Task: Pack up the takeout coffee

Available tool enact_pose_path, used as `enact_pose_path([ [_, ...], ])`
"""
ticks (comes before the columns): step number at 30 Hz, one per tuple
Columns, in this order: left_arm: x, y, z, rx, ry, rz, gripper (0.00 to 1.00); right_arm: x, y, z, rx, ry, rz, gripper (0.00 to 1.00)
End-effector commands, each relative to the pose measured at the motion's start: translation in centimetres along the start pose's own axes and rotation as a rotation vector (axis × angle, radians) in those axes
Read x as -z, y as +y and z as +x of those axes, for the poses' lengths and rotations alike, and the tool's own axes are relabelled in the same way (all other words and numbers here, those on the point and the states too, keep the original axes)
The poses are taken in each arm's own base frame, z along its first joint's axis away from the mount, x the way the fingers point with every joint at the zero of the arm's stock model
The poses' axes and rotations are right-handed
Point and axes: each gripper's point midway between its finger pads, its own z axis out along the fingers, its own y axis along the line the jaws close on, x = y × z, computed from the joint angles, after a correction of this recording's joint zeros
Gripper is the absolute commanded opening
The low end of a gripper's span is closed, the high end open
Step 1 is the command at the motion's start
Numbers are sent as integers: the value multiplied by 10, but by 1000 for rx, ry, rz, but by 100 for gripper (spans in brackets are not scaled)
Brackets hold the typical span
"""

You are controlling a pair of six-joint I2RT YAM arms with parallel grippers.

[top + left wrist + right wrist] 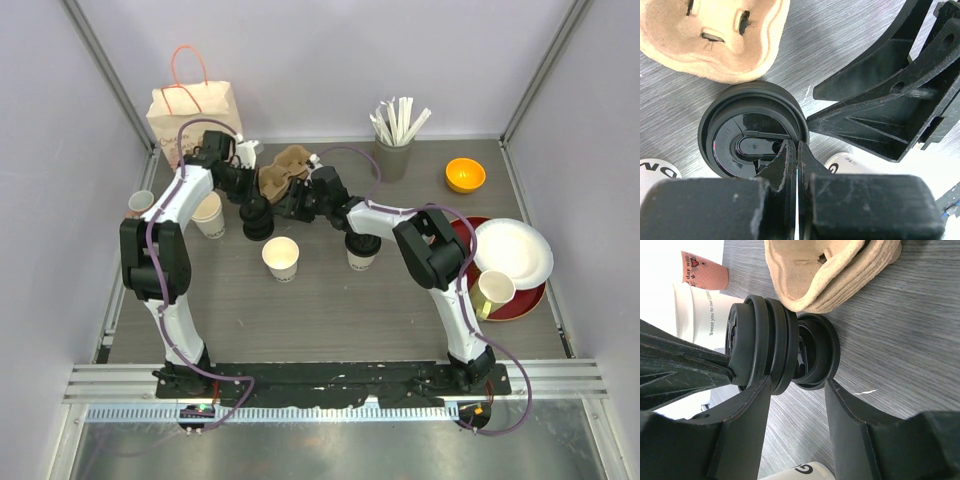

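Observation:
The takeout coffee, a cream paper cup with no lid, stands open in front of both grippers. A stack of black plastic lids sits beside a brown cardboard cup carrier. My left gripper is shut, pinching the rim of the top lid. My right gripper straddles the stack from the side. One fingertip presses the upper lids and the other presses the lowest lid. A second cream cup stands under the right arm.
A nested stack of cream cups and a pinkish mug stand at the left. A paper bag is at the back left. At the right are a holder of stirrers, an orange bowl, white plates and a red tray.

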Motion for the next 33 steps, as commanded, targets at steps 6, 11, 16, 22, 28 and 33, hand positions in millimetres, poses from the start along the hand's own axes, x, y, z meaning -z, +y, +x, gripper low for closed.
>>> enact_pose_path([
  [6,-2,-19,2,8,-3,95,0,-4,19,-19,5,-56,-47,53],
  [11,3,-9,-1,-38,-12,36,0,-2,12,-17,9,-52,-9,52],
  [16,4,7,6,-89,24,-41,0,1,16,-20,24,-52,-21,52],
  [22,29,-2,-14,-154,-26,-53,0,11,36,-34,98,-76,-50,52],
  [28,68,-33,-24,-235,-42,23,0,43,72,-62,210,-140,-71,52],
  [33,104,-64,-13,-384,19,84,0,80,89,-91,264,-222,-47,53],
])
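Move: The left hand already pinches the top black lid by its rim; the lower lids of the tilted stack lie almost straight under that hand, some 4 cm down and 1 cm back. From it the cardboard carrier is about 9 cm ahead and 6 cm right, the uncovered cup 11 cm back and 5 cm right. From the right hand the lower lids are roughly 6 cm left and 1 cm back, 1 cm lower, with the carrier 8 cm ahead and 1 cm left. Keeping the top lid pinched in its shut fingers, the left hand works it apart from the lower lids with a small shift right, then back left while sinking about 1 cm, and at last lifts it some 5 cm up and slightly back, turning about 10 degrees clockwise. The right hand, half-open fingers against the lower part of the stack, dips 1 cm and holds there, then rises about 4 cm clear of the lids and slightly right without closing. ##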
